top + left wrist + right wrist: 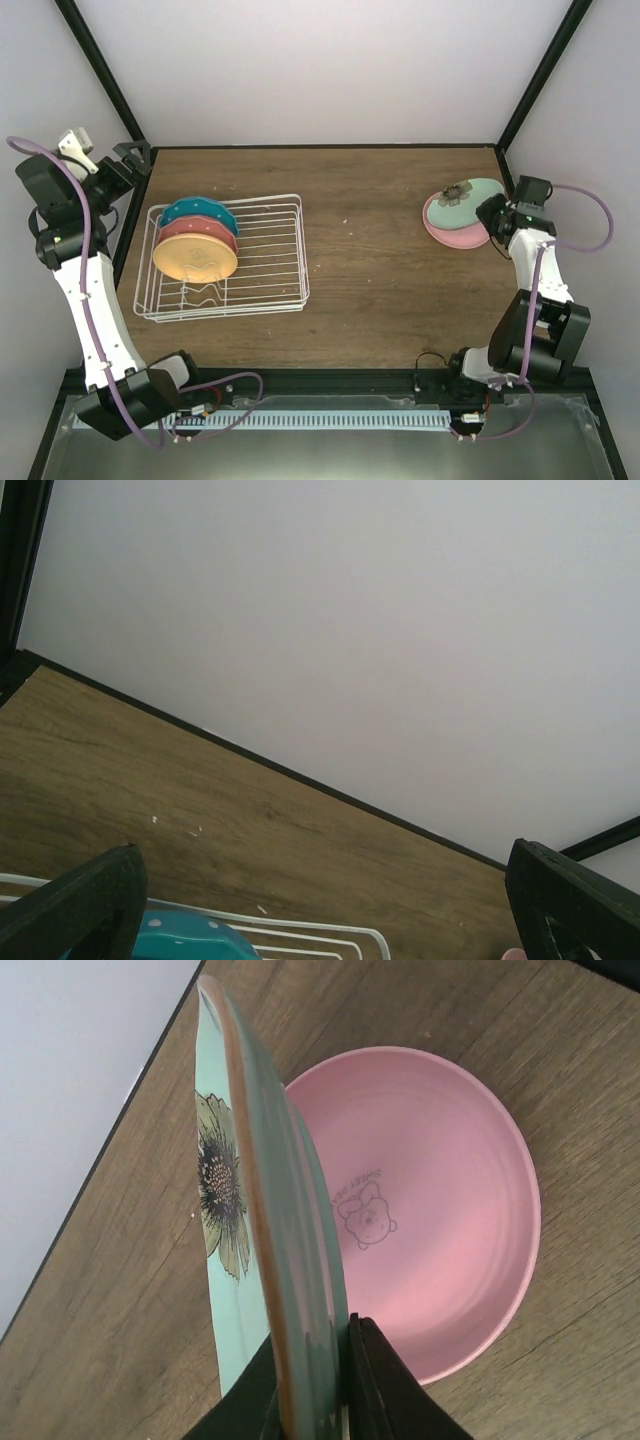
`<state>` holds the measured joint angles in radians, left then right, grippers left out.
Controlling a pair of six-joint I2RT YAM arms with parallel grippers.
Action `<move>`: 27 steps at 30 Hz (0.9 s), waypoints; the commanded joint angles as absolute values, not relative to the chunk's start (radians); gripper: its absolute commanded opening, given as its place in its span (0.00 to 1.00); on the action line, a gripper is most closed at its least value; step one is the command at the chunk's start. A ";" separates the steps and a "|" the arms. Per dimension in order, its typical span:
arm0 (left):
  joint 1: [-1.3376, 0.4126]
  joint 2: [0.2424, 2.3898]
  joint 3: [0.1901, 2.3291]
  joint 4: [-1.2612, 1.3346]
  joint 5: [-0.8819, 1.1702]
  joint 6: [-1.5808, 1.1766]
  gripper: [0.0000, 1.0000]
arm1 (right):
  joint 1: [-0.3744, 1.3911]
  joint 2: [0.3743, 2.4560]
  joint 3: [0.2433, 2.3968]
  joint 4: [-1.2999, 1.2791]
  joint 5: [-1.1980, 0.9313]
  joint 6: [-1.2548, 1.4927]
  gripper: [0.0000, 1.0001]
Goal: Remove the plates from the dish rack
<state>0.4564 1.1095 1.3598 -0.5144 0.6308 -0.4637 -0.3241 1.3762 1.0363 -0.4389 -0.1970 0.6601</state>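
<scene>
The white dish rack (272,250) stands at the table's left with three plates upright in it: teal-blue dotted (200,212), salmon-red (196,233) and orange-yellow (194,258). At the far right a pink plate (452,234) lies flat on the table. My right gripper (497,214) is shut on the rim of the mint green flower plate (466,193), which hangs tilted over the pink one. In the right wrist view the mint plate (268,1210) stands edge-on between the fingers (385,1385), with the pink plate (440,1200) behind it. My left gripper (126,160) is open and empty, above the rack's back left corner.
In the left wrist view, the teal plate's top (185,935) and the rack's wire rim (340,932) show between the wide-apart left gripper (325,880) fingers. Black frame posts stand at both back corners, and white walls close off the table.
</scene>
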 commanded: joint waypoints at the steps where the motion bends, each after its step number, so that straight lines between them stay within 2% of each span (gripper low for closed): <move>1: 0.457 1.096 1.352 -0.522 0.644 -0.444 1.00 | -0.357 1.366 1.032 -0.244 -0.292 0.746 0.01; 15: 0.458 1.076 1.353 -0.553 0.631 -0.422 1.00 | -0.378 1.559 1.075 -0.164 -0.363 0.754 0.01; 27: 0.458 1.066 1.359 -0.556 0.638 -0.429 1.00 | -0.389 1.598 1.045 -0.116 -0.430 0.752 0.01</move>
<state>0.4564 1.0863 1.3575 -0.5556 0.6304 -0.4347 -0.3698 1.6142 1.0023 -0.2466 -0.3336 0.7410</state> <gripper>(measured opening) 0.998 0.128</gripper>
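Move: The green plate is still pinched by its rim in the right hand, its middle about 6 cm ahead, 2 cm left and 5 cm below the hand point. The pink plate lies flat on the table under it, its middle roughly 4 cm ahead of the right hand, 4 cm to its left and 12 cm below. From the left hand the pink plate is about 9 cm ahead, 70 cm to the right and 36 cm below. The lower edge of the green plate comes down onto the pink plate as the right hand sinks about 7 cm and eases some 3 cm forward. Its wrist rolls about 10 degrees, left side rising, and the fingers keep their pinch on the rim; the hand has slowed to a stop by the end. ##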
